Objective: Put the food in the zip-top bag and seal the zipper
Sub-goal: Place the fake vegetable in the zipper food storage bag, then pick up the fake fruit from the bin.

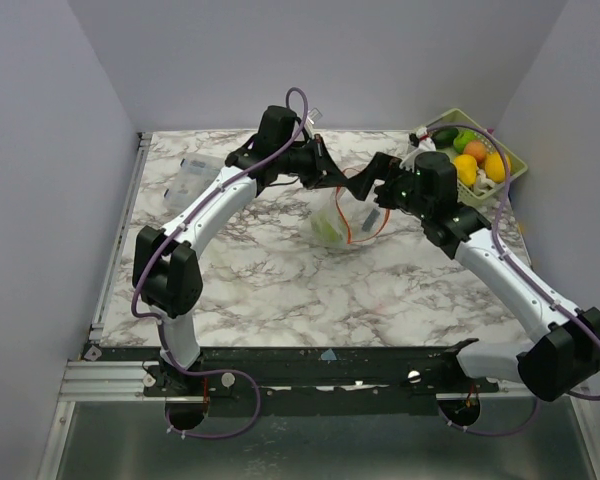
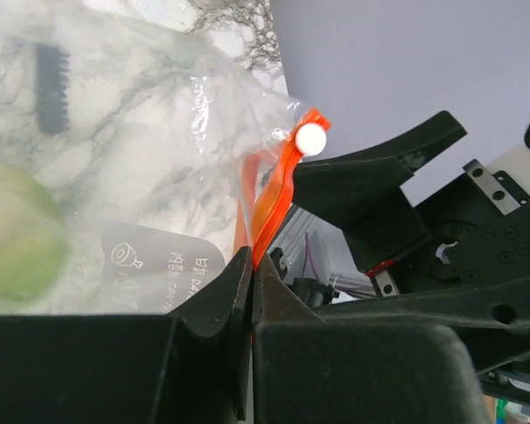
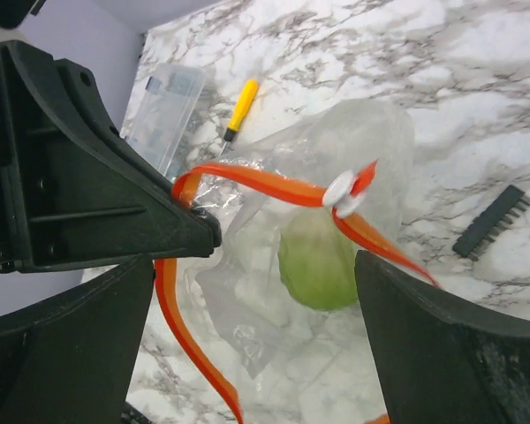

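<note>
The clear zip-top bag [image 1: 345,225] hangs over the table's middle with its mouth held up. A green food piece [image 3: 318,261] lies inside it. My left gripper [image 2: 253,258] is shut on the orange zipper [image 2: 274,190] just below the white slider [image 2: 310,139]. The right gripper [image 3: 256,340] stands open above the bag's mouth, its fingers [image 3: 450,353] well above the green piece and touching nothing. From above, the left gripper [image 1: 338,183] and the right gripper [image 1: 377,190] meet over the bag. More food [image 1: 477,160], yellow, orange and green, sits at the far right.
A pale green basket [image 1: 518,168] holds the loose food at the back right. A clear plastic box [image 3: 163,115] and a yellow-handled tool [image 3: 240,106] lie beyond the bag. A black comb-like strip [image 3: 493,221] lies on the marble table [image 1: 280,290] beside it.
</note>
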Tool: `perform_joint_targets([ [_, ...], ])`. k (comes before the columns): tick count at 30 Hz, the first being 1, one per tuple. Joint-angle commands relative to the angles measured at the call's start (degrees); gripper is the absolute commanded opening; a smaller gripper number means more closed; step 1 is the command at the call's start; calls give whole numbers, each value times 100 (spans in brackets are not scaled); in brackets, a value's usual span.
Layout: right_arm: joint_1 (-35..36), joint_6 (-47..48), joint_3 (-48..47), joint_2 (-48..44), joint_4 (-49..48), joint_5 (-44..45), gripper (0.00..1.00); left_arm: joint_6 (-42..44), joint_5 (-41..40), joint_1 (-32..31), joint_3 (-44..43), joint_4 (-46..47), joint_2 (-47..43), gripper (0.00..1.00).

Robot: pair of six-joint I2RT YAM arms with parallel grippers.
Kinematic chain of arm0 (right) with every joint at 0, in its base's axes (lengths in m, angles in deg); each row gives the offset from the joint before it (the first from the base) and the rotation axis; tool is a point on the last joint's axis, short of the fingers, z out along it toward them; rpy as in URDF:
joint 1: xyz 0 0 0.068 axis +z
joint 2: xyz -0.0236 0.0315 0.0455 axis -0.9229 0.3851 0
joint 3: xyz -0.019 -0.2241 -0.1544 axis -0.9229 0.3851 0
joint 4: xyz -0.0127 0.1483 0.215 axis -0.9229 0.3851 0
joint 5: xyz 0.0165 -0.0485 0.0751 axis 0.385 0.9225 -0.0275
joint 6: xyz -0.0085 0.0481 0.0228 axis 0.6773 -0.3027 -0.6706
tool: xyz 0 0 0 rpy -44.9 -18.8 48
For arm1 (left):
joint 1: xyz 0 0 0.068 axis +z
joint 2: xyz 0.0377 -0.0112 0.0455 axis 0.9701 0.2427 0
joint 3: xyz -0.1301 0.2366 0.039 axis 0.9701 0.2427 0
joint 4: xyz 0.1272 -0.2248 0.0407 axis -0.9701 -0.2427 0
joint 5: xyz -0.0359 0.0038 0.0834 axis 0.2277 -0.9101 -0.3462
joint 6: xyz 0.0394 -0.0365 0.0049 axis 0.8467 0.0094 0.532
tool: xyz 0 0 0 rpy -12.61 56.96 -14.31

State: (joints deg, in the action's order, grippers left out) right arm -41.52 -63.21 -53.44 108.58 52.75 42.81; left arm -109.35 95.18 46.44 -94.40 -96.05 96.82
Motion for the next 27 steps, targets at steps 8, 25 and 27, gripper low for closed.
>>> perform_joint_targets([
  [8,35,665,186,-744,1080,1260,95,-253,172,-10,152,266,-287,0],
  [25,-340,653,-558,-123,1587,2945,95,613,-370,-11,-49,-651,-464,0],
  [27,-614,667,-852,242,1582,3064,96,656,-472,-19,-104,-763,-435,0],
])
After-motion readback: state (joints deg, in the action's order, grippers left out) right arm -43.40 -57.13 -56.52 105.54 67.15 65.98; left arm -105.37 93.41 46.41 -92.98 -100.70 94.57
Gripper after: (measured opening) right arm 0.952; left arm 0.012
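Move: Ahead and to the right of the empty right hand stands the food basket, about 22 cm farther out, 34 cm right and 12 cm lower. The cabbage, already in the bag, lies roughly 5 cm ahead of that hand, 5 cm left and 12 cm below; the black comb is some 9 cm ahead, 7 cm right and 17 cm below. From the left hand, the basket is around 22 cm ahead, 39 cm right and 12 cm lower. Backing out of the bag's mouth with its fingers still wide open, the right hand sweeps about 10 cm to the right towards the basket, first drawing some 2 cm back and then pushing forward again, while turning roughly 20 degrees clockwise and rolling its left side down. The left hand keeps pinching the zipper edge, easing a centimetre or so back and left. ##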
